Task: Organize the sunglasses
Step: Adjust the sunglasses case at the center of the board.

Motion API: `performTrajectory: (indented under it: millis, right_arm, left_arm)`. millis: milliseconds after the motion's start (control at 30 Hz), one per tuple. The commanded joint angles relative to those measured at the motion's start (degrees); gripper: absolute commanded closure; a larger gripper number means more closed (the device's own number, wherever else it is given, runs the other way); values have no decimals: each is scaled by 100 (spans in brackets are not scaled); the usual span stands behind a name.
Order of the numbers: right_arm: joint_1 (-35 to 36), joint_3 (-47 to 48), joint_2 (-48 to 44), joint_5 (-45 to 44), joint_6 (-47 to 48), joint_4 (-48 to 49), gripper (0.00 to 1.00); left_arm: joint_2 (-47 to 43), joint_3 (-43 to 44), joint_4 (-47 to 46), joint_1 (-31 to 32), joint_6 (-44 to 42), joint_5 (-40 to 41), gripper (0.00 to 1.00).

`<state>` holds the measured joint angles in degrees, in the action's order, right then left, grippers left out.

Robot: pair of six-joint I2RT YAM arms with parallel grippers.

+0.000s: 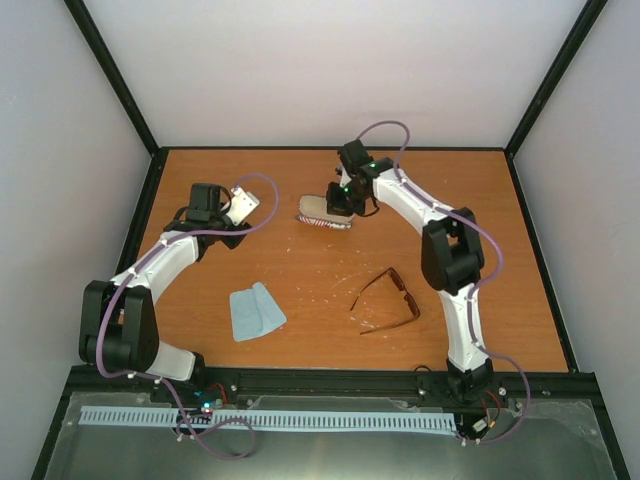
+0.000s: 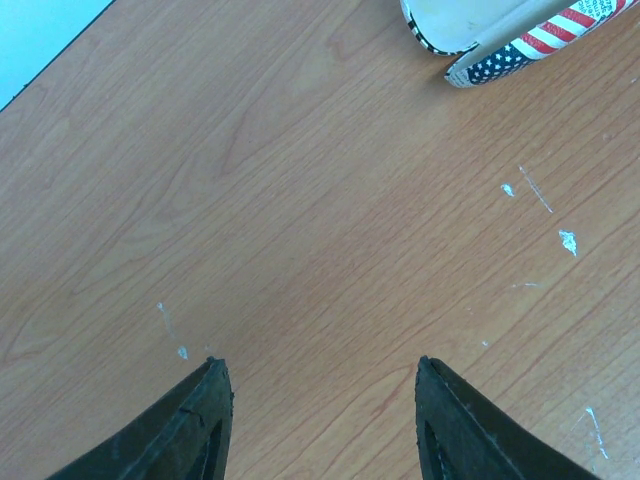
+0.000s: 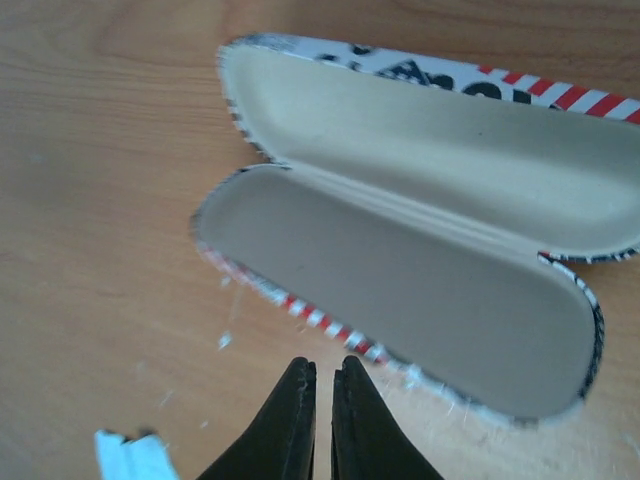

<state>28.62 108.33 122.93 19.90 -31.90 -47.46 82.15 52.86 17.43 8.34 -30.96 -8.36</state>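
Observation:
The sunglasses (image 1: 386, 298), reddish-brown with dark lenses and temple arms spread, lie on the table right of centre, untouched. A tan case (image 3: 420, 270) with red-white stripes lies open at the back centre (image 1: 325, 214), its pale lining empty. My right gripper (image 3: 322, 375) is shut with nothing in it, fingertips just in front of the case's near rim; from above it hangs over the case's right end (image 1: 345, 200). My left gripper (image 2: 322, 375) stands open over bare wood at the back left (image 1: 228, 212), with the case's end (image 2: 520, 30) beyond it.
A light blue cloth (image 1: 256, 311) lies folded near the front, left of centre; a corner of it shows in the right wrist view (image 3: 130, 455). White flecks dot the wooden table (image 1: 330, 270). Black frame posts and pale walls enclose it.

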Motion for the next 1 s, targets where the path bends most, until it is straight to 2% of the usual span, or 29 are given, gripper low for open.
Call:
performTrajectory:
  millis: [0, 200, 600, 867, 967]
  right_arm:
    - [56, 435, 660, -138, 40, -15, 94]
    - [43, 733, 1060, 84, 86, -101, 94]
    - [275, -179, 861, 339, 272, 71, 94]
    - [343, -194, 799, 119, 352, -8, 94]
    - [459, -98, 762, -230, 483, -200, 93]
  left_arm:
    - [20, 86, -1, -69, 74, -70, 49]
    - [115, 92, -65, -86, 105, -95, 49]
    - [313, 123, -212, -104, 155, -197, 48]
    - [306, 106, -264, -104, 122, -199, 48]
    - [331, 126, -270, -104, 195, -244, 48]
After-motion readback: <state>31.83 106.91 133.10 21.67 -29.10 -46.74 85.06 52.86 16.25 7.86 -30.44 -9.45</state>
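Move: Just ahead of the right hand lies the open sunglasses case, its middle about 4 cm forward, 3 cm to the left and some 10 cm below. The sunglasses stand roughly 20 cm back and 13 cm to the right of this hand; the blue cloth is about 24 cm back and 21 cm to its left. From the left hand, the case lies some 22 cm to the right, 9 cm ahead and 11 cm below. Dropping quickly by about 7 cm while easing slightly forward, the right hand brings its still-shut fingers down into the case's near half, where contact begins. It then draws back some 4 cm, with a little left drift and a further sinking of nearly 3 cm, dragging the case along as the wrist tilts and turns slightly, about 10 degrees in all. ##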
